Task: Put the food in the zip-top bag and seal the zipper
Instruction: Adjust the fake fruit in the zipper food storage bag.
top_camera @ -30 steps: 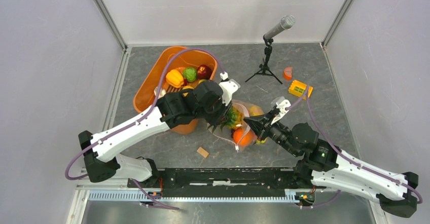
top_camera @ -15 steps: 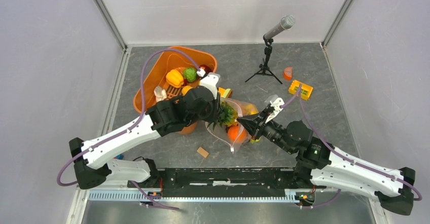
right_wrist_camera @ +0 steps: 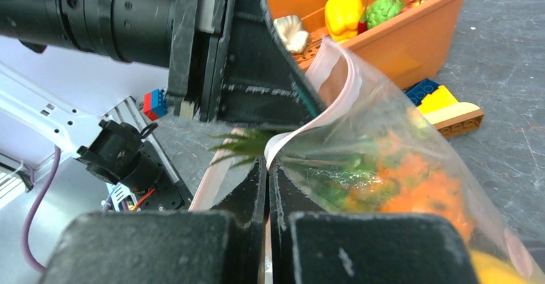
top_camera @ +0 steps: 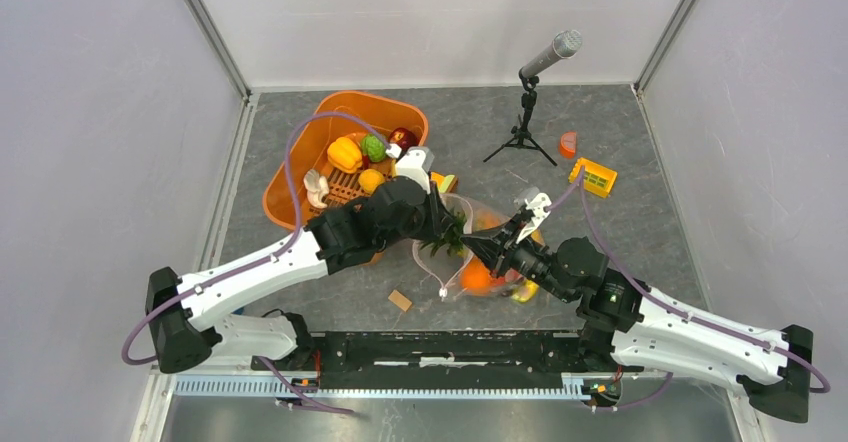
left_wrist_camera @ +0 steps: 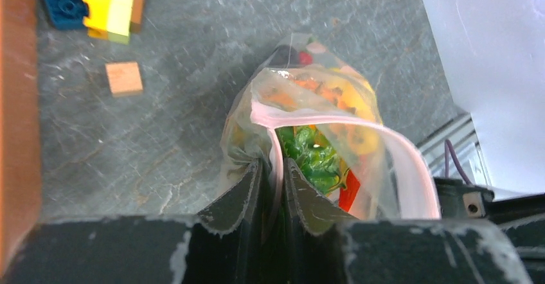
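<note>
The clear zip-top bag (top_camera: 487,267) lies mid-table with its mouth held open between both arms. Inside it are food pieces: a pineapple with green leaves (left_wrist_camera: 313,156) and orange (top_camera: 476,279) and yellow toys. My left gripper (left_wrist_camera: 273,162) is shut on the pink zipper strip (left_wrist_camera: 334,121) at the mouth's left side (top_camera: 447,230). My right gripper (right_wrist_camera: 267,162) is shut on the opposite rim of the zipper (right_wrist_camera: 334,94), seen from above (top_camera: 471,246). More food, a yellow pepper (top_camera: 344,152), a green piece (top_camera: 374,146) and a red one (top_camera: 403,138), sits in the orange tub (top_camera: 298,167).
A microphone on a small tripod (top_camera: 524,114) stands at the back. A yellow block (top_camera: 594,175) and an orange piece (top_camera: 568,143) lie to the far right. A wooden block (top_camera: 400,300) lies near the front, and coloured building blocks (left_wrist_camera: 96,4) lie beside the tub.
The right gripper has shifted slightly left. The left jaws have narrowed onto the pink strip. The bag's mouth now gapes wider.
</note>
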You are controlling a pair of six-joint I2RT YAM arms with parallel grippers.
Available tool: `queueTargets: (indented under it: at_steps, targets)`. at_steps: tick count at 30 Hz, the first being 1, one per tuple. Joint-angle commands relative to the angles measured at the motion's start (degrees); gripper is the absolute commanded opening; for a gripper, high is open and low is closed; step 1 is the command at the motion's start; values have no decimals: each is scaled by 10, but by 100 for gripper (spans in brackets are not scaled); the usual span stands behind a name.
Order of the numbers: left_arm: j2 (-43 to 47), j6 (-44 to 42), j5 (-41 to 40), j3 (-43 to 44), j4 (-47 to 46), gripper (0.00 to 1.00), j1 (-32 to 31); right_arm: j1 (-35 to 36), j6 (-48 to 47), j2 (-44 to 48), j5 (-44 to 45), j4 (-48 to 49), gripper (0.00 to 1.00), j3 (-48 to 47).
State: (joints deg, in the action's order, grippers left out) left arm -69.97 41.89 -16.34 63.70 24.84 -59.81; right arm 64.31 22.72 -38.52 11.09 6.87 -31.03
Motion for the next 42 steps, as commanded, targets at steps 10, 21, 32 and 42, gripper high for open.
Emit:
queueTargets:
  at_steps: [10,21,32,42]
  targets:
    - [35,113,198,-137,-191,8,-9,3,12,11,35,62,0,-16]
    - [52,4,240,-96,-138,76,-11,3,-4,12,39,41,0,-38]
    - [-1,-182,247,20,84,90,-11,3,-24,48,51,11,0,-45]
    - [70,-253,22,60,131,100,-11,3,-16,41,72,1,0,-32]
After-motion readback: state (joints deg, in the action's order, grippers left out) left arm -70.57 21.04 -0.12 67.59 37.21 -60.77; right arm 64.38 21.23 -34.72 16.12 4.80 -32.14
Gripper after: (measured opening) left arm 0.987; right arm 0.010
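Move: The pineapple sits body-first in the bag mouth, its crown at my left fingertips and its middle about 4 cm ahead, 6 cm right and 5 cm below my left hand. The orange is roughly 9 cm back, 8 cm right and 12 cm lower; the small wooden block is about 5 cm ahead, 2 cm left and 20 cm below. From my right hand, the pineapple's middle is some 4 cm ahead, 1 cm right and 6 cm below. With my left fingers still narrowed on the pineapple's leaves, I draw back and down about 5 cm at the bag mouth, then spread them wide to let go, rising some 4 cm as the hand turns clockwise by roughly 30 degrees. My right hand keeps its pinch on the zipper rim, easing about 2 cm right and, late on, 2 cm up. ##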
